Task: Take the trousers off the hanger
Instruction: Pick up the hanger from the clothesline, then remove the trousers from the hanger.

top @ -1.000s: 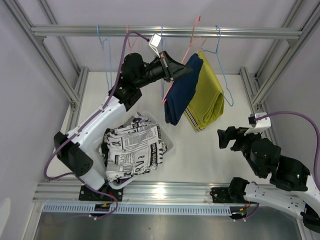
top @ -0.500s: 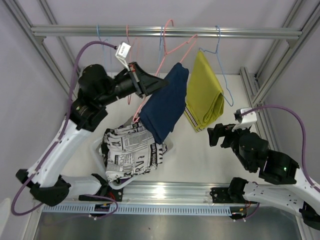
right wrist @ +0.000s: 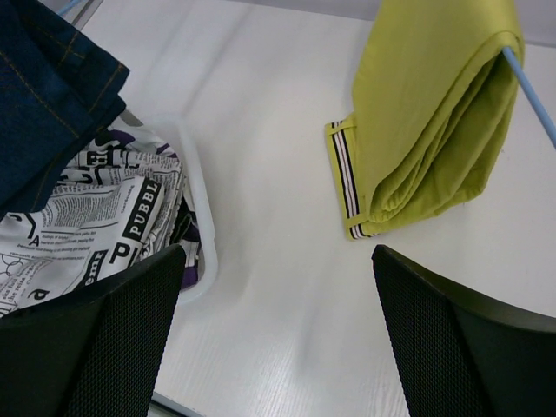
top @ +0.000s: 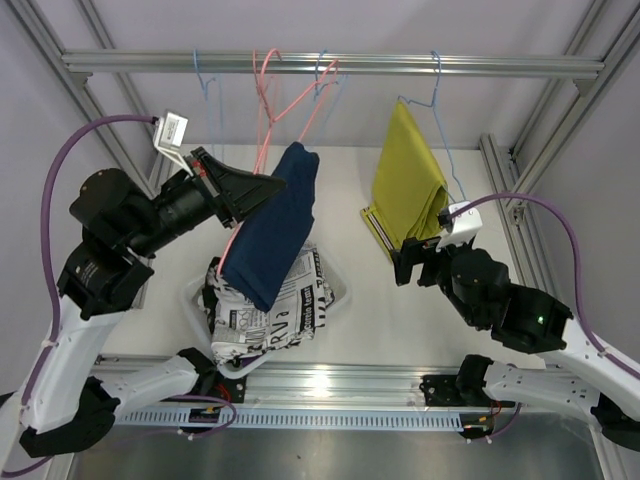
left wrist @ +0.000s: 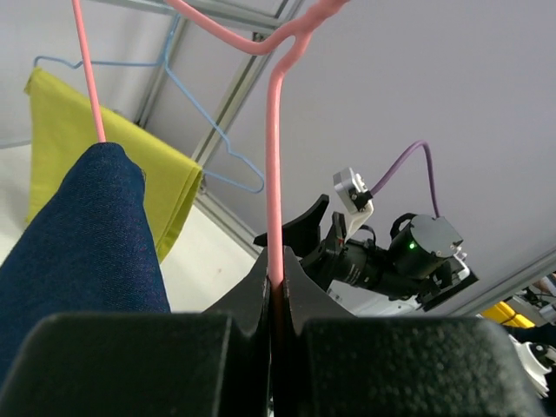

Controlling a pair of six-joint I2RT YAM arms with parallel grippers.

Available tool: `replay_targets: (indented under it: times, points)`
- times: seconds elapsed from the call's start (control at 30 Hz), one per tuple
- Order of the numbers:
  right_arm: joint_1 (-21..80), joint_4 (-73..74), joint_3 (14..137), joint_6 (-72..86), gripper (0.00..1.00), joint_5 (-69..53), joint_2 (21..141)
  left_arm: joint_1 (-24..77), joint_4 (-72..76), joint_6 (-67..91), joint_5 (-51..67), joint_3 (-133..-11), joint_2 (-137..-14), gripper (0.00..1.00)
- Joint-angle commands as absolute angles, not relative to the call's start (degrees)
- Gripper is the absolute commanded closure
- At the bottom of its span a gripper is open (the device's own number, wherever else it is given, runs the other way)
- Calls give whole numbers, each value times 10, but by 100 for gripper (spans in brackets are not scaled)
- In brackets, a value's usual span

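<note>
Navy trousers [top: 268, 228] hang folded over a pink hanger [top: 263, 110], above the white basket [top: 338, 287]. My left gripper [top: 280, 184] is shut on the hanger's wire. In the left wrist view the pink hanger [left wrist: 274, 174] runs down between the closed jaws of the left gripper [left wrist: 276, 280], with the navy trousers [left wrist: 82, 234] at left. Mustard yellow trousers [top: 408, 185] with a striped waistband hang on a blue hanger [top: 441, 110]. My right gripper [top: 408, 262] stands open just below them. The right gripper [right wrist: 278, 261] holds nothing, and the yellow trousers [right wrist: 434, 122] are ahead.
The basket [right wrist: 206, 234] holds white trousers with black print [top: 270, 305] on top of other cloth. Empty blue hangers [top: 207, 95] hang on the aluminium rail [top: 500, 66]. Frame posts stand at both sides.
My left arm has swung left and toward the near edge, carrying the pink hanger and navy trousers over the basket. My right arm has moved left toward the yellow trousers.
</note>
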State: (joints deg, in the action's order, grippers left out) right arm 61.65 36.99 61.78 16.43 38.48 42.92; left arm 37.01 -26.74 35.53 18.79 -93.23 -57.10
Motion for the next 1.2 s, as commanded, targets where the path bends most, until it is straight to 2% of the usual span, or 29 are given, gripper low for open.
replay_targets:
  times: [0.0, 0.3, 0.67, 0.8, 0.93, 1.17]
  points:
    - [615, 340, 640, 163, 7, 372, 437, 373, -240, 324, 161, -923, -542, 100]
    - [615, 338, 635, 186, 10, 349, 447, 373, -193, 318, 138, -705, -461, 99]
    - [627, 302, 651, 195, 12, 274, 555, 373, -117, 280, 111, -573, -445, 99]
    - [677, 277, 677, 174, 12, 263, 590, 371, -106, 268, 112, -555, -451, 100]
    - [771, 272, 731, 154, 11, 286, 645, 368, -105, 263, 105, -541, -449, 100]
    - [837, 282, 806, 164, 12, 323, 754, 365, -110, 260, 94, -526, -439, 100]
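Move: The left hand already holds the pink hanger with the navy trousers; below it lies the basket, about 50 cm down, 2 cm ahead and 7 cm to its left. For the open right hand, the navy trousers hang some 27 cm to the left, 2 cm ahead and 5 cm higher. From this same hand the basket is about 30 cm left, level with it fore and aft and 30 cm down, and the yellow-green trousers hang about 15 cm ahead, 1 cm left, slightly lower. Still pinching the pink hanger, the left hand brings it down about 20 cm towards the basket, easing slightly forward late and tilting some 15 degrees. The right hand creeps at first, then sweeps left about 20 cm and back about 7 towards the navy trousers, swinging nearly 30 degrees counter-clockwise. Its fingers stay wide open and come close to the cloth; contact can't be seen. ##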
